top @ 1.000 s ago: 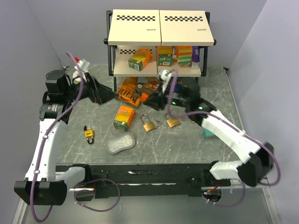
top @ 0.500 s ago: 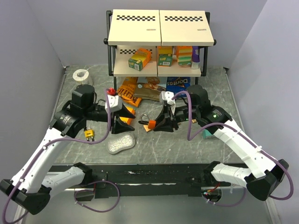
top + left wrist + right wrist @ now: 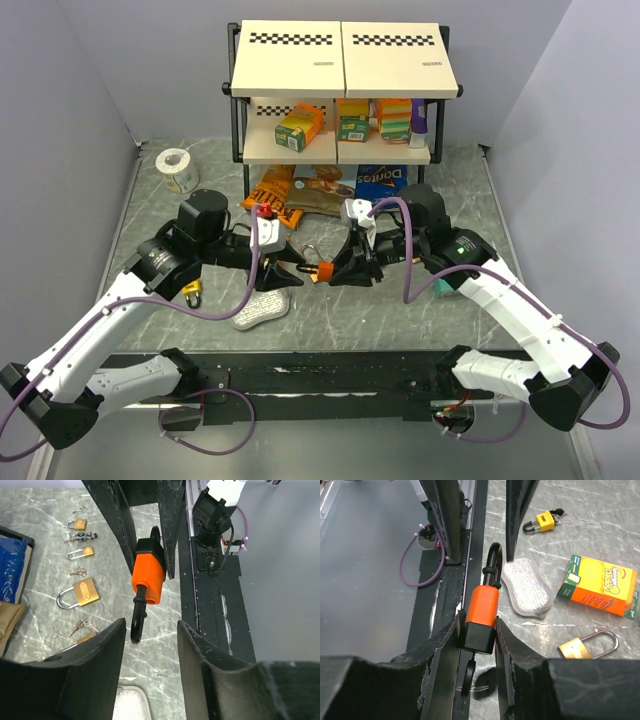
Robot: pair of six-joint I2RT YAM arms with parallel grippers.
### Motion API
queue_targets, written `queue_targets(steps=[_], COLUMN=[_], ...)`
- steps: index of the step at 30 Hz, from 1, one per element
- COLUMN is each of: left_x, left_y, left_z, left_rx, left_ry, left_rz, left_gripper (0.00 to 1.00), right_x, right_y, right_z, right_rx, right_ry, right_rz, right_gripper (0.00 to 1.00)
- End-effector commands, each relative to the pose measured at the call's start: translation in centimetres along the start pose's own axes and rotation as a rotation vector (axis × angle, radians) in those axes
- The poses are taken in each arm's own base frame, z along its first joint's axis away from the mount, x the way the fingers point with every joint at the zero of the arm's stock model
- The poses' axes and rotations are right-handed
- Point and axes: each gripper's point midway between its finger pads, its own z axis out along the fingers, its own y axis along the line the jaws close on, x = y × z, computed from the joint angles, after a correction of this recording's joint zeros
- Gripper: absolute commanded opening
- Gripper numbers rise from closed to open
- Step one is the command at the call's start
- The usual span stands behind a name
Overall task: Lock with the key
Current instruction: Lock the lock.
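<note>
An orange padlock point(image 3: 484, 611) with a black base hangs above the table, with my right gripper point(image 3: 477, 625) shut on its base. A key point(image 3: 469, 677) sticks out of the base, toward the wrist. The black shackle point(image 3: 493, 562) points away toward my left arm. In the left wrist view the padlock point(image 3: 148, 575) faces me, and the shackle's point(image 3: 136, 622) end reaches in between the tips of my left gripper point(image 3: 151, 626). That gripper is open and touches nothing. From above, both grippers meet at the padlock point(image 3: 322, 270) mid-table.
Brass padlocks point(image 3: 82, 592) and loose keys point(image 3: 82, 626) lie on the marble table. A yellow padlock point(image 3: 190, 292), a white scrub pad point(image 3: 260, 308), an orange box point(image 3: 600, 585), chip bags point(image 3: 300, 190), a tape roll point(image 3: 177, 165) and a stocked shelf point(image 3: 340, 90) surround the grippers.
My left gripper came forward and a little right from beside the chip bags to the table's middle and its jaws narrowed. My right gripper came forward from near the chip bags, holding the orange padlock.
</note>
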Motion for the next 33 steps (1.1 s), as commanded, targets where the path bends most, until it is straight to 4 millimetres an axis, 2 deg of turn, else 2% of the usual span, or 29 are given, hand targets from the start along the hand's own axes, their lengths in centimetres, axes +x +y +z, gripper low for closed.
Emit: queue_targets(steps=[1,5,9,14,20,26,33], left_x=[-0.1,0.4,0.8,1.1,1.1,0.6,-0.6], left_y=[0.5,0.3,0.0,-0.5,-0.9,-1.3,-1.9], left_z=[0.7,0.7,0.8,0.8,1.0,1.1,1.3], left_rx=[-0.015,-0.010,0.008,0.041,0.072,0.099,0.138], left_ry=[-0.007,0.004,0.017,0.030,0.032,0.022,-0.011], left_rz=[0.023,0.020,0.015,-0.002,-0.022,-0.043,-0.083], left_gripper=[0.49,0.42,0.28,0.25,0.17,0.01,0.01], right_x=[-3.6,-3.3,-3.4,-3.3,-3.4,-3.3,-3.3], right_y=[1.5,1.5,1.5,1.4,1.3,0.9,0.5], right_z=[-0.7,-0.6,-0.7,-0.7,-0.7,-0.5,0.1], right_rx=[-0.038,-0.038,-0.027,-0.027,-0.022,-0.001,0.014], right_ry=[-0.088,-0.083,-0.093,-0.093,-0.097,-0.091,-0.090], right_rz=[-0.119,-0.114,-0.125,-0.131,-0.148,-0.179,-0.236], right_gripper=[0.00,0.00,0.00,0.00,0.00,0.00,0.00])
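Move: The orange padlock sits in the right gripper's fingers, its middle about 3 cm left of that hand point and 1 cm below. From the half-open left gripper it lies roughly 3 cm to the right and 2 cm lower, the shackle pointing between the fingertips. On the table some 20 cm below, a brass padlock lies about 10 cm ahead of the left hand and 1 cm to its right; the white brush lies some 9 cm left and 4 cm ahead. Bring the left gripper down about 2 cm onto the shackle of the orange padlock while closing its fingers from half open until they pinch the black shackle, tipping the hand only about 5 degrees. Keep the right gripper shut on the lock's body, all but still, so that it holds the shackle out towards the left fingers. ##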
